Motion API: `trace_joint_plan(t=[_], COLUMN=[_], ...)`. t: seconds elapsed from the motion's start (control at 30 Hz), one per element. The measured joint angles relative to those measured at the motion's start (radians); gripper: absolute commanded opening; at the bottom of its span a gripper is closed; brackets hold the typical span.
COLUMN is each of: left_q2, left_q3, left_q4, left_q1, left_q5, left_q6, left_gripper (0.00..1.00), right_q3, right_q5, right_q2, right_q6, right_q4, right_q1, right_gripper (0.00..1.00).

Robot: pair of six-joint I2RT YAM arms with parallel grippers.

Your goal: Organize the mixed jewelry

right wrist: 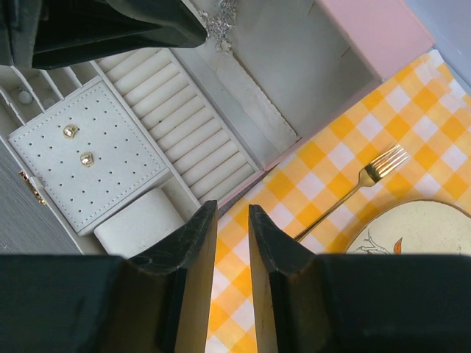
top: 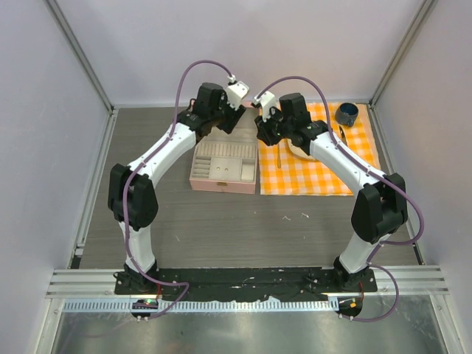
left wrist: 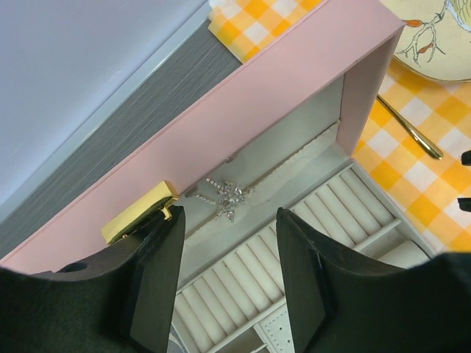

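Note:
The pink case lies open on the table. In its long back compartment rests a thin silvery chain, bunched into a small heap. My left gripper hangs open just above the chain, which lies free between and beyond the fingertips. In the right wrist view the chain shows at the top, with two small gold studs pinned on the perforated pad. My right gripper stands slightly open and empty over the checked cloth, beside the case's right edge. Two tiny pale bits lie on the table.
An orange checked cloth lies right of the case, carrying a plate, a gold fork and a gold handle. A dark blue cup stands at the cloth's far corner. A gold clasp sits on the lid. Walls enclose the table.

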Motion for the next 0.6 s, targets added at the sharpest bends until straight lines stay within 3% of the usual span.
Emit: trace_joint_plan(t=[0.27, 0.3, 0.37, 0.6], left_q2=[0.005, 0.007, 0.015, 0.044], left_q3=[0.023, 0.035, 0.057, 0.076], left_q4=[0.001, 0.0, -0.002, -0.007], left_q1=[0.0, 0.0, 0.002, 0.003], left_q5=[-0.001, -0.001, 0.0, -0.01], left_q6=[-0.001, -0.001, -0.004, -0.005], left_gripper=[0.67, 0.81, 0.88, 0.89], right_q3=[0.0, 0.0, 0.0, -0.007], right_q5=[0.0, 0.0, 0.0, 0.0], right_q2=[0.0, 0.0, 0.0, 0.0], right_q6=[0.0, 0.0, 0.0, -0.001], right_q4=[0.0, 0.0, 0.0, 0.003], right_q1=[0.0, 0.0, 0.0, 0.0], right_gripper=[0.3, 0.3, 0.3, 0.29])
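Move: The left hand, half open, hangs over the silver necklace in the box lid; the necklace lies about 7 cm below and 2 cm ahead of it, level with it sideways. The gold latch on the lid's top edge is some 2 cm ahead, 3 cm left and 1 cm above the hand. The ring rolls lie about 12 cm below, 4 cm back and 1 cm left. From the right hand the necklace is roughly 7 cm ahead, 11 cm left and 6 cm lower. Rising about 1.5 cm and then sinking back roughly half of that, the left hand edges some 1.5 cm forward at the lid's top edge, wrist nearly steady. The fingers spread from half open to almost fully open above the necklace, with the forward-left finger close beside the latch and seeming to bear on the lid. ##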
